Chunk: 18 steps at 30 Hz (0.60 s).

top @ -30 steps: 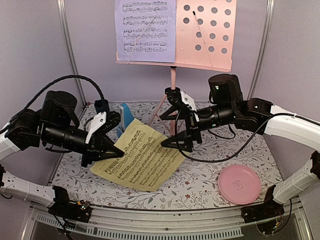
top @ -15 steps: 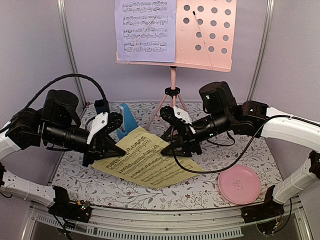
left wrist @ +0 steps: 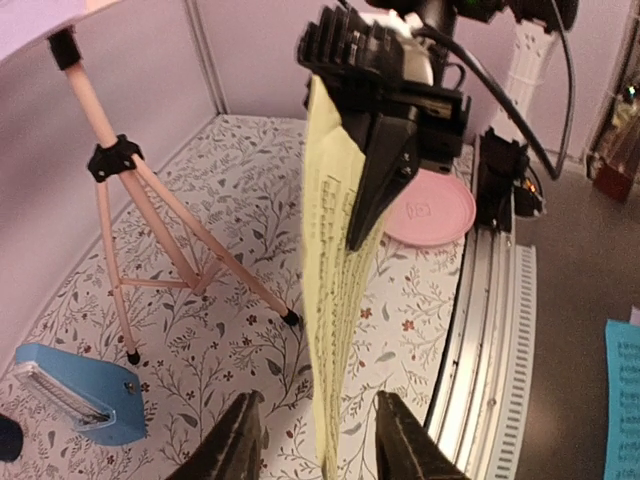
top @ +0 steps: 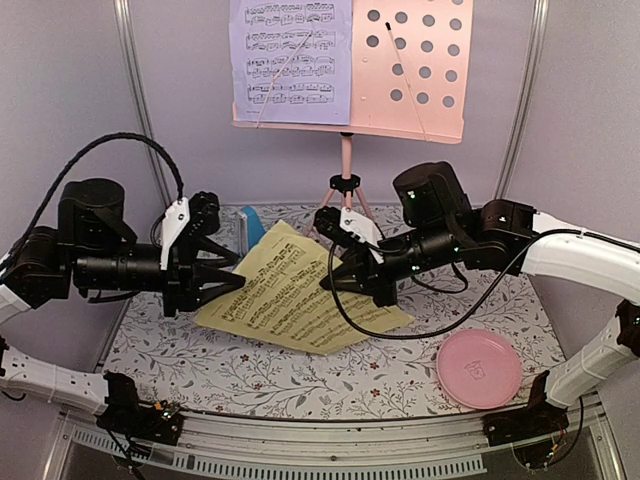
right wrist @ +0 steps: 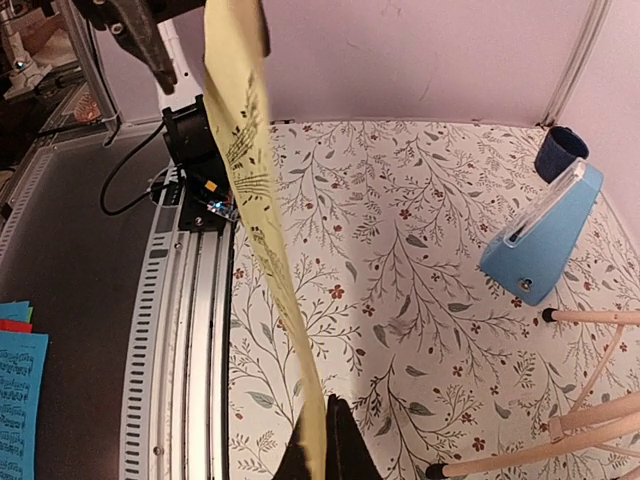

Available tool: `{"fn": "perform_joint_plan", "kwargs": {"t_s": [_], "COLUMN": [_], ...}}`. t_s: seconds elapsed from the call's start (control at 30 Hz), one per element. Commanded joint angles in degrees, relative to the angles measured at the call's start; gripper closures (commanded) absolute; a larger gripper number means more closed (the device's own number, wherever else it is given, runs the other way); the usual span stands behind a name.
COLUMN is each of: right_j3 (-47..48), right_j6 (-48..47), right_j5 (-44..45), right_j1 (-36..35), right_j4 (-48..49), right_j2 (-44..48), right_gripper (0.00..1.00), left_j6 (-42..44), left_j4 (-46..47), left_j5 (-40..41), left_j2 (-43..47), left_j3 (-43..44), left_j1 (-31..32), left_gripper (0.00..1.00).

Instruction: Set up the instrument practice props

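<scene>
The yellow music sheet (top: 300, 295) hangs tilted above the table between both arms. My right gripper (top: 332, 283) is shut on its right edge; the right wrist view shows the sheet (right wrist: 250, 170) pinched in that gripper (right wrist: 324, 420). My left gripper (top: 238, 281) is open at the sheet's left edge. In the left wrist view the sheet (left wrist: 335, 300) stands edge-on between the spread jaws of the left gripper (left wrist: 318, 410), touching neither. The pink music stand (top: 410, 70) stands at the back with the lavender music sheet (top: 290, 60) on its desk. The blue metronome (top: 251, 225) sits behind the yellow sheet.
A round pink plate (top: 479, 368) lies at the front right of the floral tabletop (top: 400, 375). A small dark blue cup (right wrist: 560, 152) stands by the back wall beside the metronome (right wrist: 545, 235). The stand's tripod legs (left wrist: 190, 250) spread over the back middle.
The right gripper has closed on the yellow sheet's right edge. The left gripper has opened, let go of the left edge and risen a little. The sheet is still tilted.
</scene>
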<state>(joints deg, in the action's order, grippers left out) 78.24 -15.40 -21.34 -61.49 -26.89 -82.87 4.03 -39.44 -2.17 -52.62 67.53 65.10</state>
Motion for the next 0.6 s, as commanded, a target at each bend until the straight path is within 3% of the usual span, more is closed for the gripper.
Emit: {"fn": "perform_joint_plan", "kwargs": {"t_s": [0.0, 0.13, 0.3, 0.57], "right_j3": [0.96, 0.96, 0.43, 1.25], "right_j6": [3.63, 6.3, 9.56, 12.03], "right_j5": [4.9, 7.51, 11.25, 8.75], "right_j1": [-0.07, 1.27, 4.41, 6.83], "right_j4": [4.07, 7.26, 11.1, 14.23], "right_j2": [4.96, 9.81, 16.13, 21.62], "right_gripper": [1.0, 1.0, 1.0, 1.0], "left_j6": [-3.67, -5.07, -4.47, -2.28], "left_j4": [11.63, 19.96, 26.3, 35.24], "left_j5": [10.06, 14.79, 17.92, 13.35], "left_j2": [6.77, 10.53, 5.58, -0.11], "left_j3": [-3.95, -7.11, -4.32, -4.49], "left_j1": [0.59, 0.64, 0.63, 0.19], "left_gripper": [0.52, 0.5, 0.47, 0.25]}}
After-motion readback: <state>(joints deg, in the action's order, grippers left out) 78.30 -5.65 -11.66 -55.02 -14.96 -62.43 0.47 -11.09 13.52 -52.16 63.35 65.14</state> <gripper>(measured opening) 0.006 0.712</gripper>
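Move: The right gripper already pinches the yellow sheet; it is bound for the bare right half of the music stand's desk, about 31 cm ahead, 15 cm to its right and 33 cm higher. The lilac sheet covers the other half, 31 cm ahead, 9 cm left and 34 cm up. The yellow sheet's middle is some 12 cm right of the parting left fingers, level fore and aft, and 4 cm lower; the blue metronome stands 34 cm ahead of that hand, 3 cm left and 25 cm down. Keep the right gripper shut on the yellow sheet and raise it fast, about 18 cm, swinging some 10 cm to the right as the fingers tip up towards level, to bring the sheet nearer the stand's bare half. Open the left gripper wider around the already loosened edge and lift it about 9 cm, easing 5 cm forward, first drawing left off the sheet, then back right. ##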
